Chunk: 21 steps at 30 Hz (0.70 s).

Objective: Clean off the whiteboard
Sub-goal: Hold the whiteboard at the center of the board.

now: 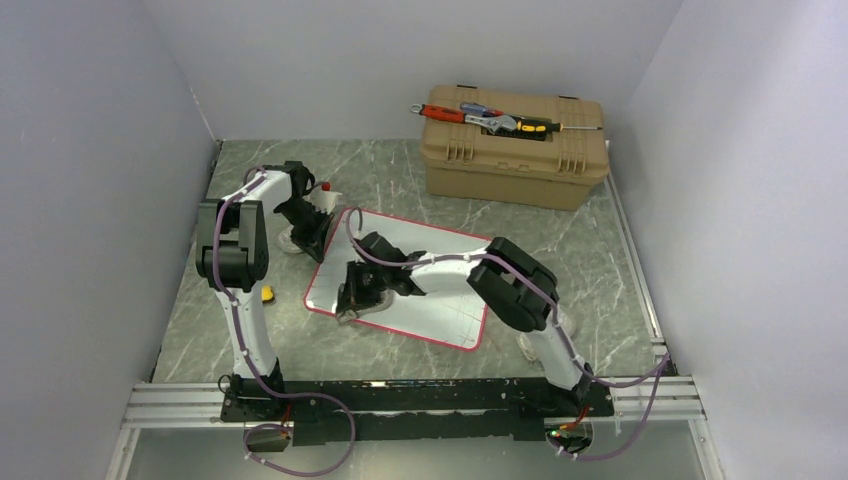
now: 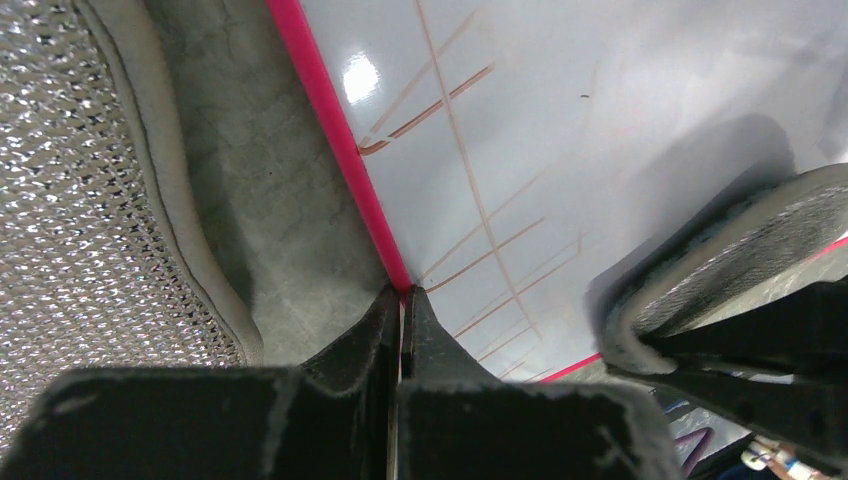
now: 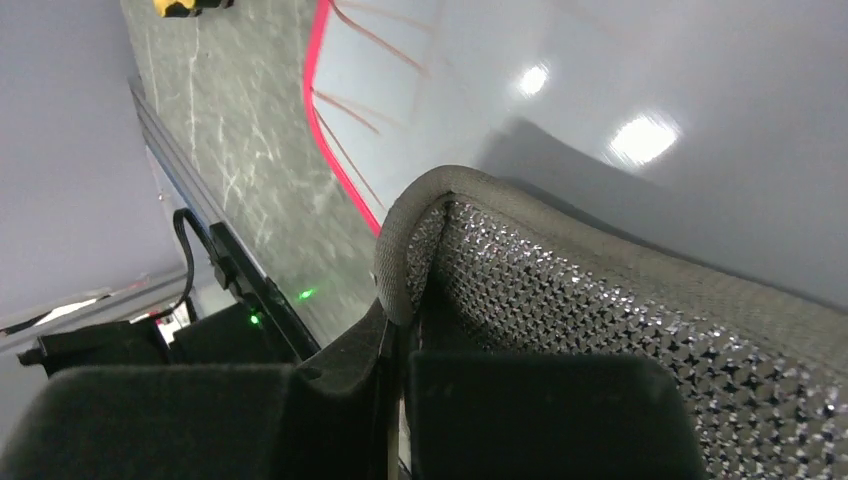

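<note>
The whiteboard (image 1: 430, 270), glossy white with a thin red rim, lies flat on the marble table. Thin reddish pen lines (image 2: 470, 190) cross its surface near the left edge. My right gripper (image 3: 398, 322) is shut on the edge of a silvery mesh wiping pad (image 3: 600, 310), which lies against the board's near-left part (image 1: 360, 300). My left gripper (image 2: 403, 298) is shut on the red rim (image 2: 340, 150) at the board's far-left edge (image 1: 318, 242). The same pad shows at the right of the left wrist view (image 2: 720, 265).
A second silvery mesh pad (image 2: 80, 200) lies on the table just left of my left gripper. A tan toolbox (image 1: 515, 155) with hand tools (image 1: 490, 118) on its lid stands at the back right. A small yellow object (image 1: 267, 293) lies left of the board, and a red-capped white item (image 1: 322, 195) stands behind it.
</note>
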Motion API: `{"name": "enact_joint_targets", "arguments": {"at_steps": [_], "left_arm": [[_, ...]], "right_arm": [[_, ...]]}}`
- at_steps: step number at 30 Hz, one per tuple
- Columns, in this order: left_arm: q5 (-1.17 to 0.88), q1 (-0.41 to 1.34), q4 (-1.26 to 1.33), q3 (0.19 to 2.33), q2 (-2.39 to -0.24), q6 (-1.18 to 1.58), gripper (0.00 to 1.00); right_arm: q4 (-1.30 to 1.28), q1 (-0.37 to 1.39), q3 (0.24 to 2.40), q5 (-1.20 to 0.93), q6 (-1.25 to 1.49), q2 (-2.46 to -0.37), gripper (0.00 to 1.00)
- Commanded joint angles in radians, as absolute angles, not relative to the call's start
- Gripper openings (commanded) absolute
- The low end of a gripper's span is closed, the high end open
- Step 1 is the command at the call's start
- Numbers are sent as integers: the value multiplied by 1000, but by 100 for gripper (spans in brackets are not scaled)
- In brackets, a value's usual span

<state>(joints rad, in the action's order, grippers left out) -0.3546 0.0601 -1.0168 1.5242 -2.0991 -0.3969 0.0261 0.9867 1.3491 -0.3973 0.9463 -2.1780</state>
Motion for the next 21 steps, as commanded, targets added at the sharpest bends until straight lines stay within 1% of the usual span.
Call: {"name": "enact_joint_targets", "arguments": {"at_steps": [1, 3, 4, 6, 9, 11, 13, 16, 19, 21], "left_arm": [[-339, 77, -983, 1471, -2166, -416, 3], [-340, 77, -987, 1476, -2168, -420, 3], [-341, 77, -986, 1478, -2168, -420, 3], [-342, 77, -988, 1481, -2169, -422, 3], [-343, 75, -988, 1484, -2169, -423, 3], [-345, 75, -989, 1485, -2168, -423, 3], [-348, 75, -989, 1486, -2168, -420, 3], [-347, 76, -988, 1484, -2170, -418, 3], [-343, 75, -991, 1486, -2175, -414, 3], [-342, 75, -993, 1486, -2170, -414, 3]], "right_arm": [[-229, 950, 1074, -219, 881, -2125, 0], [-171, 893, 845, -229, 929, -1982, 0], [-137, 860, 698, -237, 963, -1905, 0], [-105, 784, 505, -262, 988, -1755, 0], [-219, 763, 418, -208, 977, -1592, 0], [-282, 762, 398, -173, 982, -1541, 0], [-263, 762, 399, -153, 985, -1558, 0], [-178, 801, 493, -169, 995, -1717, 0], [-164, 900, 742, -194, 957, -1940, 0], [-222, 965, 966, -198, 897, -2076, 0]]}}
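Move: The right hand already has the grey eraser pad pinched and resting on the board's near edge. From it the whiteboard's middle lies about 8 cm ahead and 14 cm to the right, the near-right corner some 30 cm right and 8 cm back, and the near-left corner roughly 9 cm left, level with it. The left fingertips rest on the board's left rim, its middle about 19 cm to their right and 4 cm back, just below. Sweep the right gripper's pinched eraser to the right along the whiteboard's near edge for about 21 cm, drawing back slightly and turning clockwise some 20 degrees, then reverse and wipe left about 7 cm. Keep the shut left fingertips braced on the left rim and both grips unchanged. ##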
